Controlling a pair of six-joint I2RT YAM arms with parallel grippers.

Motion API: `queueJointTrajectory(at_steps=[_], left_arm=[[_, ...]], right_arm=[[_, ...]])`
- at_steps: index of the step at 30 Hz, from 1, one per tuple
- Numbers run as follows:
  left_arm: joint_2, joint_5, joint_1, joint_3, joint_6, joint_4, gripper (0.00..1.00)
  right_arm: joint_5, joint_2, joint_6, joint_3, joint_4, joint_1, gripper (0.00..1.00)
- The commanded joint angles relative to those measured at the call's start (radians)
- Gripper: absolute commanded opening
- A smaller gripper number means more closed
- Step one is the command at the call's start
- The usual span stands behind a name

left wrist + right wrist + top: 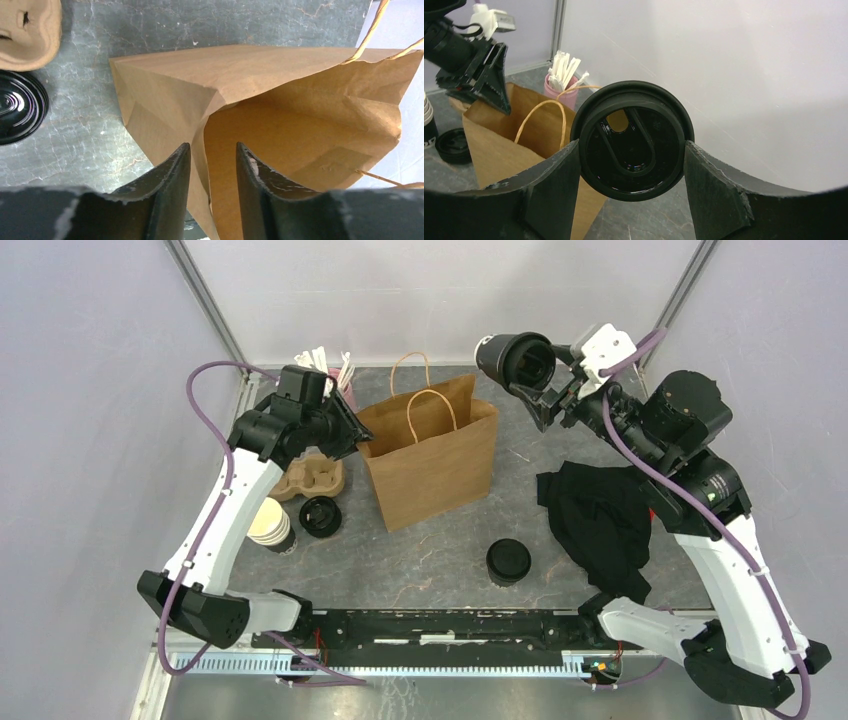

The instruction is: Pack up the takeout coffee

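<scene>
My right gripper (pixel 550 378) is shut on a takeout coffee (pixel 515 360), a dark cup with a black lid (pixel 631 142). It holds the cup tipped on its side, up in the air behind the bag's right corner. A second lidded takeout coffee (pixel 508 562) stands on the table in front of the bag. The brown paper bag (pixel 430 455) stands upright with its mouth open. My left gripper (pixel 212 145) straddles the bag's left wall (pixel 205 150) at the rim, one finger outside and one inside. Its jaws stand apart, with a gap on the inner side.
Left of the bag lie a cardboard cup carrier (pixel 310 478), a loose black lid (pixel 320 517) and a stack of unlidded cups (pixel 270 525). A pink cup of white sticks (pixel 335 370) stands at the back left. A black cloth (pixel 600 520) lies right of the bag.
</scene>
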Motion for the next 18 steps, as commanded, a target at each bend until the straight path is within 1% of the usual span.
queueJointTrajectory(at_steps=[1,3,6,8,9,14,18], left_arm=[[0.0,-0.041,-0.006,-0.009,0.097,0.114,0.38],[-0.019,-0.039,-0.006,-0.034,0.128,0.171,0.26],[-0.047,-0.03,-0.006,-0.066,0.163,0.243,0.11],[-0.072,0.012,-0.005,-0.095,0.203,0.316,0.04],[-0.093,0.03,-0.005,-0.116,0.222,0.354,0.02],[-0.191,0.07,-0.006,-0.255,0.311,0.515,0.02],[-0.296,0.067,-0.005,-0.411,0.364,0.642,0.02]], right_arm=[[-0.055,-0.017,-0.074,0.008,-0.044,-0.001,0.24],[-0.073,-0.015,-0.085,0.014,-0.065,-0.003,0.23],[-0.128,-0.002,-0.099,0.038,-0.111,-0.001,0.22],[-0.167,0.012,-0.106,0.056,-0.145,-0.002,0.22],[-0.181,0.018,-0.11,0.066,-0.164,-0.002,0.21],[-0.233,0.037,-0.101,0.107,-0.217,0.0,0.21],[-0.307,0.049,-0.079,0.12,-0.241,-0.001,0.21]])
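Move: The bag's left rim stands between the left hand's open fingers, about 2 cm ahead and 1 cm down; the straw cup is some 6 cm ahead, 7 cm left and 20 cm down, the cup holder 2 cm back, 12 cm left and 23 cm down. The right hand already holds a lidded cup; the bag's opening lies roughly 3 cm ahead, 18 cm left and 18 cm below it, the other lidded cup 16 cm back, 1 cm left and 42 cm down. Left edges forward 2 cm, pinching the bag's rim, then tips up; right lowers its cup 4 cm, back-left. ##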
